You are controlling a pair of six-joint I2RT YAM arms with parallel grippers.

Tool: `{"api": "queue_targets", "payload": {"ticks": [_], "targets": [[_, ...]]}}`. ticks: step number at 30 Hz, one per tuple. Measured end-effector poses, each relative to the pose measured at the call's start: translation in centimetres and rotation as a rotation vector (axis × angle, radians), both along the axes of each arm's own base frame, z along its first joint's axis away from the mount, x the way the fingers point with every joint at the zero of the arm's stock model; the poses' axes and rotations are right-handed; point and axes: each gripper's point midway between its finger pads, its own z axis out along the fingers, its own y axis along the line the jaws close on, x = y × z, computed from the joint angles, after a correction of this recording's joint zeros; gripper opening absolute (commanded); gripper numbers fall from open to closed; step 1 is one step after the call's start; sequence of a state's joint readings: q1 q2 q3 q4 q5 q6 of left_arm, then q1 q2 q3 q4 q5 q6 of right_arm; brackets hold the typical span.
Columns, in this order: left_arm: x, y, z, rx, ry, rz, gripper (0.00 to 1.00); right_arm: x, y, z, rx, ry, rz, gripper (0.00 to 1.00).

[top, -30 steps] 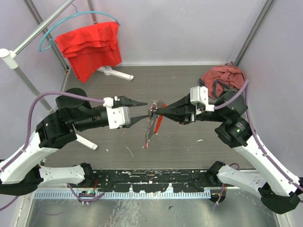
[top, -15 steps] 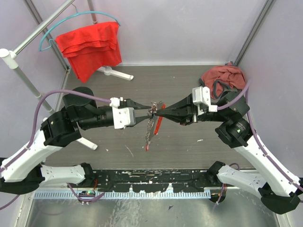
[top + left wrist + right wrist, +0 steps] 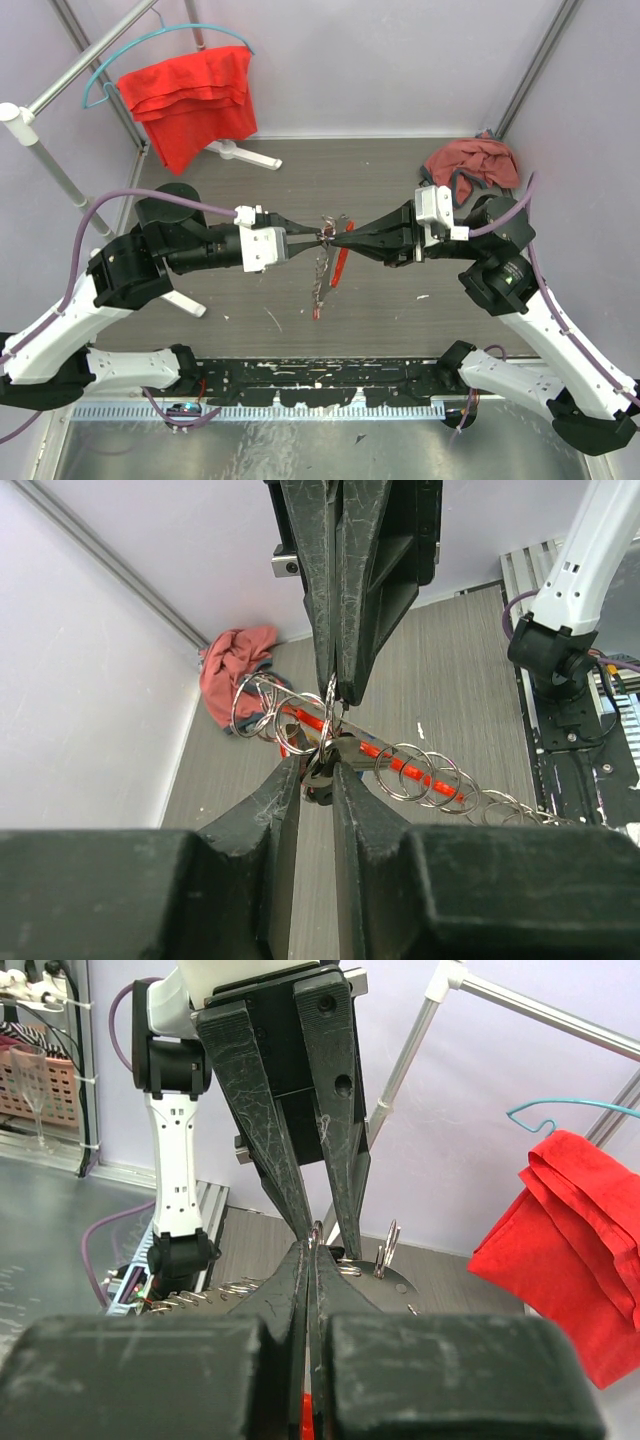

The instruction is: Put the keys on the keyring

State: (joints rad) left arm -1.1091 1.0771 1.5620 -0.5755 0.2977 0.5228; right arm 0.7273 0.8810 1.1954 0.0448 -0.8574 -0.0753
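The keyring (image 3: 326, 232) hangs above the table between the two grippers. Its chain of silvery rings (image 3: 320, 275) and its narrow red tag (image 3: 340, 262) dangle below it. My right gripper (image 3: 338, 236) is shut on one thin ring (image 3: 316, 1232), seen edge-on at its tips (image 3: 314, 1245). My left gripper (image 3: 316, 238) meets it tip to tip. Its jaws (image 3: 318, 768) stand narrowly apart, with a small dark piece and a ring (image 3: 322, 778) between the pads. I cannot tell whether they press on it. I cannot pick out the keys among the metal pieces.
A red cloth (image 3: 190, 100) hangs on a teal hanger at the back left, beside a white stand (image 3: 245, 152) and a metal pole. A crumpled reddish cloth (image 3: 468, 160) lies at the back right. A black rail (image 3: 320, 372) runs along the near edge.
My left gripper is still at the keyring and its jaws have narrowed. My right gripper has drawn slightly right with the ring. The chain now hangs straighter.
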Motion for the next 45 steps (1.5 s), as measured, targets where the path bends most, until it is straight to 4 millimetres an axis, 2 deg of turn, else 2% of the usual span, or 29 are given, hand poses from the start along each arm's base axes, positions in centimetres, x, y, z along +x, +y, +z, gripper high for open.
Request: {"api": "queue_targets", "payload": {"ticks": [6, 15, 23, 34, 45], "targets": [[-0.05, 0.02, 0.04, 0.0, 0.001, -0.002, 0.3, 0.02, 0.0, -0.03, -0.001, 0.0, -0.001, 0.01], [-0.51, -0.09, 0.07, -0.002, 0.006, -0.028, 0.3, 0.15, 0.04, -0.49, -0.017, 0.009, -0.006, 0.01], [-0.62, -0.11, 0.13, -0.004, 0.005, -0.033, 0.21, 0.31, 0.05, -0.63, -0.021, 0.001, -0.013, 0.01], [-0.54, -0.27, 0.21, 0.0, 0.006, -0.034, 0.0, 0.26, -0.29, -0.87, -0.03, -0.002, -0.031, 0.01], [-0.37, -0.57, 0.34, 0.004, 0.006, -0.033, 0.0, 0.28, -0.52, -0.31, -0.011, -0.008, -0.046, 0.01]]}}
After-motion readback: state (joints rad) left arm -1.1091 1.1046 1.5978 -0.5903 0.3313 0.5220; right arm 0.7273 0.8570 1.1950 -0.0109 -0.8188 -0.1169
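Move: Right at the left fingertips, about 1 cm to the right of the left hand point and level with it, is the small metal ring that the right fingers already grip; it lies about 1 cm to the left of the right hand point. The silver key hangs roughly 1 cm back, 2 cm right and 2 cm below the left hand. The chain of rings has its middle about 4 cm back and 4 cm below that hand, and the red strip some 3 cm back, 3 cm right and 3 cm below it. Closing on the small ring, the part-open left fingers shut fully and pinch its near edge, after the left hand eases back about half a centimetre. The right hand keeps its shut grip on the ring, sinks not quite 1 cm and then recovers about half of that; late on, both hands shift about half a centimetre to the right together. ##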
